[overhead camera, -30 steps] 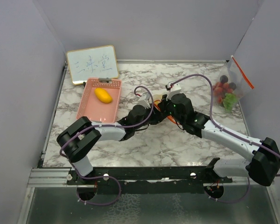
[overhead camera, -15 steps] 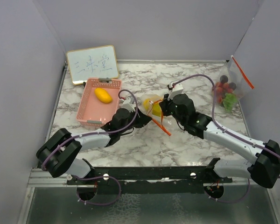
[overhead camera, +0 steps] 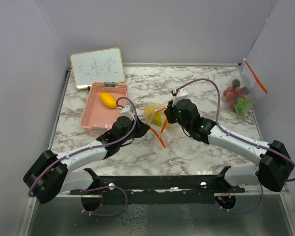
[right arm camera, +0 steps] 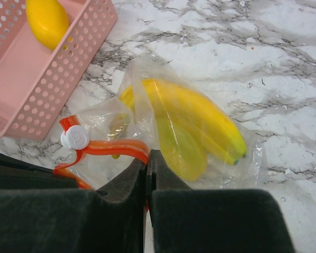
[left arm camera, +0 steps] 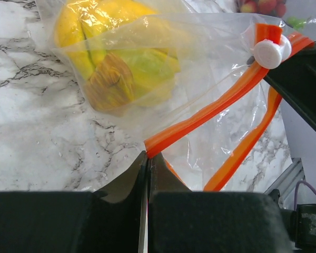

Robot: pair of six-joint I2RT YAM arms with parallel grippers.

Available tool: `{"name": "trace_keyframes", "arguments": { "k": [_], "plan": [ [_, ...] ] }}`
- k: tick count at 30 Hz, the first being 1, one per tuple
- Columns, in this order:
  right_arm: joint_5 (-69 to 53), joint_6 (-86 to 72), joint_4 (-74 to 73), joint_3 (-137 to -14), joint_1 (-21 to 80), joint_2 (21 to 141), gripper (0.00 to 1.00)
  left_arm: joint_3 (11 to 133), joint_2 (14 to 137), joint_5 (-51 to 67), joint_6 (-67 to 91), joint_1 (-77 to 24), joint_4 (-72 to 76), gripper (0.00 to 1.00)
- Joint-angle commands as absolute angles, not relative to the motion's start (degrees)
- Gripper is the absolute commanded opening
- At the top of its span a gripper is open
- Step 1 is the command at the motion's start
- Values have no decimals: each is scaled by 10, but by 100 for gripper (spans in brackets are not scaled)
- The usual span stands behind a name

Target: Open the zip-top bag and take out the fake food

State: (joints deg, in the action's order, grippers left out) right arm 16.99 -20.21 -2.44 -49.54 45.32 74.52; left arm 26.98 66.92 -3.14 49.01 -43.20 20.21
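Note:
A clear zip-top bag [overhead camera: 153, 114] with an orange zip strip [overhead camera: 161, 135] lies mid-table and holds a yellow banana [right arm camera: 200, 118]. My left gripper [overhead camera: 147, 129] is shut on one end of the orange strip [left arm camera: 210, 109]. My right gripper [overhead camera: 166, 118] is shut on the bag's other zip edge [right arm camera: 116, 148] beside the banana [left arm camera: 113, 50]. A yellow-orange mango [overhead camera: 108, 100] lies in the pink basket [overhead camera: 94, 119]. A second bag [overhead camera: 242, 91] with red berries, green and dark purple pieces leans on the right wall.
A small whiteboard [overhead camera: 97, 67] leans at the back left behind the basket. Grey walls close in the table on the left, back and right. The basket's rim [right arm camera: 68, 68] is close to the left of the bag.
My left gripper has drawn back to the left and toward the near edge, and my right gripper has stayed nearly in place. The bag with the banana now shows between them, its orange strip spread.

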Motion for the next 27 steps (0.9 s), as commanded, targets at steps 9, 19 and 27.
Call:
{"name": "trace_keyframes", "arguments": {
  "k": [9, 19, 27],
  "plan": [
    [248, -169, -103, -566, 396, 691, 2, 478, 891, 85, 460, -424, 272, 0],
    [255, -122, -190, -631, 229, 619, 2, 672, 1073, 189, 507, -445, 316, 0],
    [163, -108, -141, -576, 229, 640, 2, 653, 1095, 213, 518, -433, 320, 0]
  ]
}}
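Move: Both grippers are already shut on the orange zip lips of the bag. The fake food inside lies about 10 cm ahead of the left hand, 2 to its right and 9 lower; from the right hand, some 5 ahead, 5 to the left and 13 below. The tomato bag stands about 20 cm ahead and 43 right of the left hand, 15 ahead and 36 right of the right. The basket is about 24 left and 17 ahead of the left hand. Keep both grippers pinched on the orange lips and sweep the open bag to the right together, about 18 cm, towards the tomato bag. Raise both hands as they go, the right the more (some 11 cm), and ease the left forward too. Swing both wrists about 20 degrees clockwise. ##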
